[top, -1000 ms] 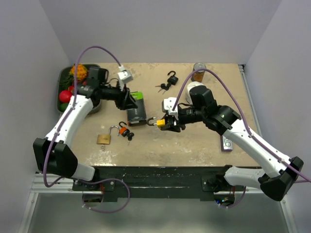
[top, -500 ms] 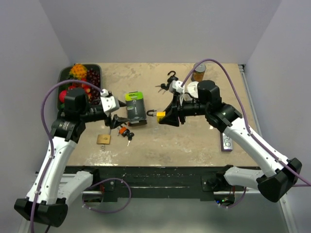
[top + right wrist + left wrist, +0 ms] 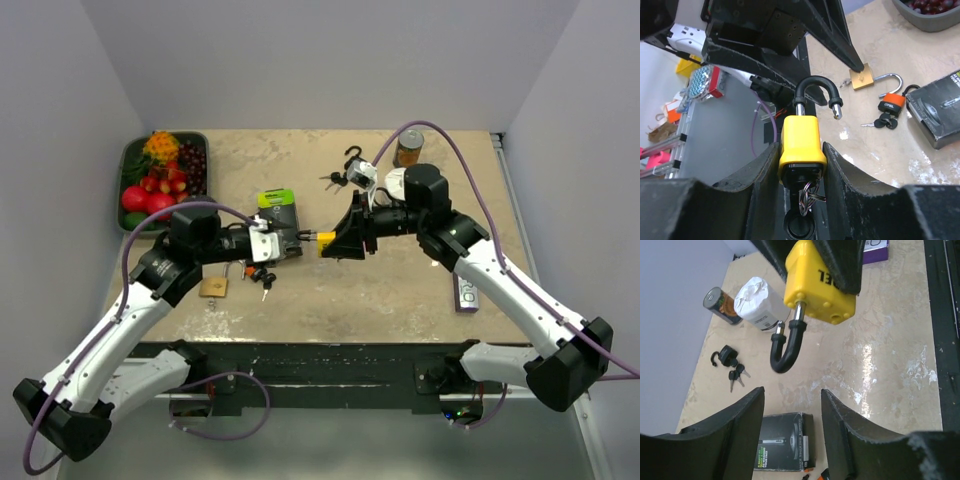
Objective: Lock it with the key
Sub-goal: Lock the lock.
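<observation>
A yellow padlock (image 3: pixel 801 142) is clamped by its body between the fingers of my right gripper (image 3: pixel 800 148), held above the table. Its black shackle (image 3: pixel 815 89) stands open, the free end out of the body. A black-headed key (image 3: pixel 801 227) sits in the keyhole at the bottom, with a ring (image 3: pixel 808 194) hanging from it. In the top view my right gripper (image 3: pixel 335 243) points the padlock (image 3: pixel 327 243) left toward my left gripper (image 3: pixel 293 240). My left gripper (image 3: pixel 792 432) is open and empty, and the shackle (image 3: pixel 786 347) hangs just ahead of its fingertips, apart from them.
Below lie a black box (image 3: pixel 280 222), an orange padlock with keys (image 3: pixel 258 272) and a brass padlock (image 3: pixel 212 287). A black padlock with keys (image 3: pixel 350 165), a white roll (image 3: pixel 396 181) and a can (image 3: pixel 408 148) are at the back. A fruit tray (image 3: pixel 129 160) stands far left.
My left arm has swung from the back of the box round to the front and now points right at the shackle. My right gripper has carried the padlock slightly up and back.
</observation>
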You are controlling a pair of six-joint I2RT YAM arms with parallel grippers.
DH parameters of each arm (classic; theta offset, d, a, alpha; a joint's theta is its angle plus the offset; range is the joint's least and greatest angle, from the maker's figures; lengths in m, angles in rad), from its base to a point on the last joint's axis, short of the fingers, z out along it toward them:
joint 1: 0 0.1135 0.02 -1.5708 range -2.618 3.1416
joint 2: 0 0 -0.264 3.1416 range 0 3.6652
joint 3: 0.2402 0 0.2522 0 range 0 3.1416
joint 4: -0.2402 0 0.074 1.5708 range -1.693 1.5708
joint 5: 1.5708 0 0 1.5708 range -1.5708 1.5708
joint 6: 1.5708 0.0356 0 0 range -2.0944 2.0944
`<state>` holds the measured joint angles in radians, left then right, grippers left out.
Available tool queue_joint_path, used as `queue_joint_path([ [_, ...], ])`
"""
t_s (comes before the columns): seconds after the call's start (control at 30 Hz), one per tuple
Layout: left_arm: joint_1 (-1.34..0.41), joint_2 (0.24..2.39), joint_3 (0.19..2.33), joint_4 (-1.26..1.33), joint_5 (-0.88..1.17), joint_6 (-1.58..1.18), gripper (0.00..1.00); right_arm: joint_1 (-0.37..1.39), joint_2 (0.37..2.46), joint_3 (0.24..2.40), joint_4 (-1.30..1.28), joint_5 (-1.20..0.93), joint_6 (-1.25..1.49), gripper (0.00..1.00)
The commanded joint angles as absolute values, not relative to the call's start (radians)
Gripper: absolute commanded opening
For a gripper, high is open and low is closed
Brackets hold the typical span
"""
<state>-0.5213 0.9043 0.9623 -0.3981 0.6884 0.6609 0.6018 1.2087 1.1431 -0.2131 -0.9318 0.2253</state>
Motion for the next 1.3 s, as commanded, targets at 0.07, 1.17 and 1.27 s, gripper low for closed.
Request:
queue_joint_path([
  [0.07,-0.617,0.916,1.008,-0.327,0.606,0.769,0.50,0.604,1.215,1.152,-0.123,-0.991,0.279,0.00],
  [1.17,-0.742,0.989,1.071,-0.371,0.609,0.712,0.22,0.604,1.197,1.178,-0.224,-0.950,0.141,0.00],
  [1.27,-0.742,1.006,1.088,-0.422,0.649,0.684,0.20,0.604,1.178,1.196,-0.242,-0.924,0.091,0.00],
])
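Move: The yellow lock's open shackle stands about 4 cm to the left hand's right and 1 cm nearer the base, at nearly its height. The right hand grips the lock body, and the shackle is some 5 cm to that hand's left and about 1 cm below. Far below the left hand lie the black box, some 20 cm ahead and 3 cm left, and the orange lock, about 8 cm ahead and 9 cm left. Rightward and slightly back, the left hand eases about 4 cm along its own fingers to the yellow lock's shackle, its wrist turning slightly as it goes. Its half-open fingers straddle the black bend, then close on it and pinch it. The right hand keeps its grip on the lock body, sinking about 1 cm, mostly near the end. ##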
